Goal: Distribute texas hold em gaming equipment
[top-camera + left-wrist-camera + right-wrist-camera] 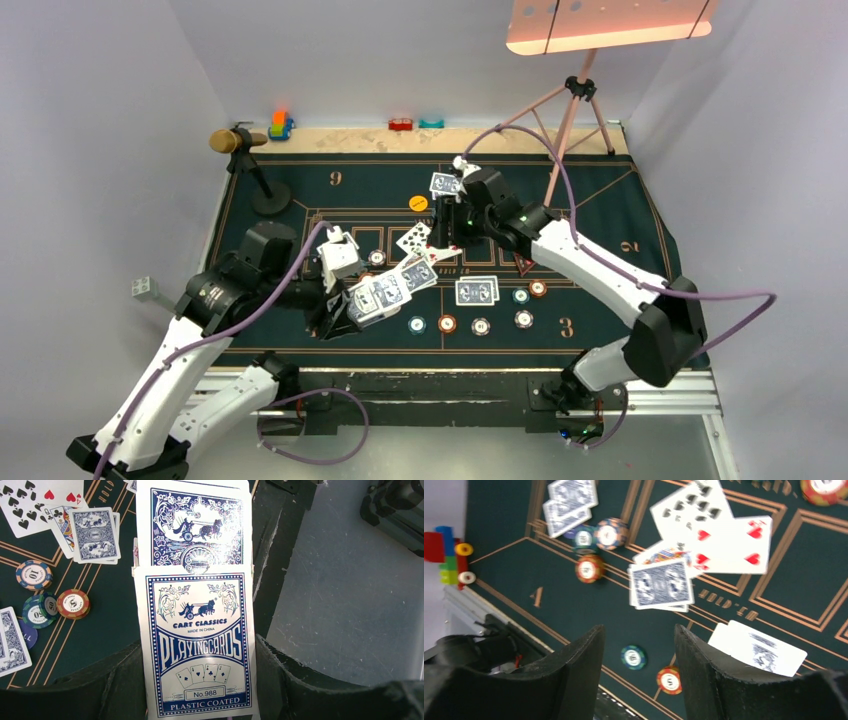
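Observation:
My left gripper (200, 652) is shut on a blue-and-white box of playing cards (200, 645), and a blue-backed card (195, 525) sticks out of its top. In the top view this deck (380, 295) hangs over the mat's near left. My right gripper (639, 635) is open with nothing in it, above a teal chip (633, 657) and an orange chip (669, 679). Ahead of it a face-down card (661, 584) overlaps face-up cards (709, 530). More chips (481, 326) line the near mat. A yellow disc (418, 203) and a red triangle (522, 265) lie mid-mat.
The dark green mat (600, 210) covers the table. Face-down pairs lie at the far middle (445, 183) and the near right (477, 291). A microphone stand (270, 197) is at the far left, a tripod (575, 110) at the far right. Colourful toys (281, 125) line the back edge.

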`<state>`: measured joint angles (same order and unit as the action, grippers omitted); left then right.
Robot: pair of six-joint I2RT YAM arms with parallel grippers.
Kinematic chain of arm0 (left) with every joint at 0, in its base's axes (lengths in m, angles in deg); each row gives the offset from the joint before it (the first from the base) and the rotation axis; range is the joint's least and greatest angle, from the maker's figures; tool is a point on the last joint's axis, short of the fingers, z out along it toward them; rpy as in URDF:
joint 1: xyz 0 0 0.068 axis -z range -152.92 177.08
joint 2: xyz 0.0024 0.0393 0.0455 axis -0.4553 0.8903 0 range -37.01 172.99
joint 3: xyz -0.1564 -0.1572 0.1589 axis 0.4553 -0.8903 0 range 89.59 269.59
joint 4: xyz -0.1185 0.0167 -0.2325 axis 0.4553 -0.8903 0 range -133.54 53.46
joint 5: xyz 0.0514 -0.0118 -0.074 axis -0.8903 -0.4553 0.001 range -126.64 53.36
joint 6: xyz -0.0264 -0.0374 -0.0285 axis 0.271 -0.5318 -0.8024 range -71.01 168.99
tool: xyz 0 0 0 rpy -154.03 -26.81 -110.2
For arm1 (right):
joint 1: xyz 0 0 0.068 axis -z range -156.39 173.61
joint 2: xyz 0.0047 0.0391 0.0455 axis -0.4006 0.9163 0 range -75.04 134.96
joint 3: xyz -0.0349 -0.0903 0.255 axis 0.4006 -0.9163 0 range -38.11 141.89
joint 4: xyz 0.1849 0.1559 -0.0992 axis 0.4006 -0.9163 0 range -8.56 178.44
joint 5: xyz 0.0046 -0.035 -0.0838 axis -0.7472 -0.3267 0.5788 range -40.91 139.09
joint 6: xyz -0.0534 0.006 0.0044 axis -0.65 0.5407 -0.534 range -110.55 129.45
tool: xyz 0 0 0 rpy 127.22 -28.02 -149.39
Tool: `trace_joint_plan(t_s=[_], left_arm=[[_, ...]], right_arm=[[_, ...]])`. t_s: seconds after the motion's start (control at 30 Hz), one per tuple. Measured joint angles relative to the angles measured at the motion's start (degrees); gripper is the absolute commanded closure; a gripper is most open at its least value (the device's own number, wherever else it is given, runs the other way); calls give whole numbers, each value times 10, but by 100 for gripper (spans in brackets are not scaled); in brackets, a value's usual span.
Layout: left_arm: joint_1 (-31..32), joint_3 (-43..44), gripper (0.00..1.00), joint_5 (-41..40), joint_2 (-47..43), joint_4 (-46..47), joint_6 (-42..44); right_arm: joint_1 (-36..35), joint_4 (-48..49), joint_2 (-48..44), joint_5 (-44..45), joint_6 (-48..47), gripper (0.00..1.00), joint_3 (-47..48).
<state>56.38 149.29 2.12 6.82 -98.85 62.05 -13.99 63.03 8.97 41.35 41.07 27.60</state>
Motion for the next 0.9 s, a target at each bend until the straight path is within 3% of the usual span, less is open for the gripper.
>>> trace_joint_plan(t_s=[0.13,0.53,0.9], left_arm=[[0,-3,79,0,0,0,0],[0,-6,78,-6,25,2,2],[0,-6,73,-10,31,5,2]], right_arm=[[-64,-36,-25,38,-7,42,54],[-201,-141,-35,115,19,42,59],[-274,-149,-16,136,44,42,112]])
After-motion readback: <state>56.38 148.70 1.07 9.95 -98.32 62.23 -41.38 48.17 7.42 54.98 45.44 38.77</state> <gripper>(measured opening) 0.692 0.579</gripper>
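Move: The cards sticking out of the box in the left hand lie some 14 cm back, 11 cm to the left and about 3 cm above the empty right hand. On the table, roughly 13 cm below it, a face-down pair is 3 cm back and 8 cm left, and the green chip 15 cm back and 8 cm left. From the left hand, the protruding cards are about 8 cm to the right, 3 cm ahead and slightly lower. One of the right hand's fingers comes up against the protruding end of the cards, pushing them towards the box. To get there the hand sweeps about 13 cm back and 7 cm left, rising a few centimetres and turning some 15 degrees counter-clockwise, fingers staying half open. The left hand keeps its grip on the box, sinking about a centimetre. ##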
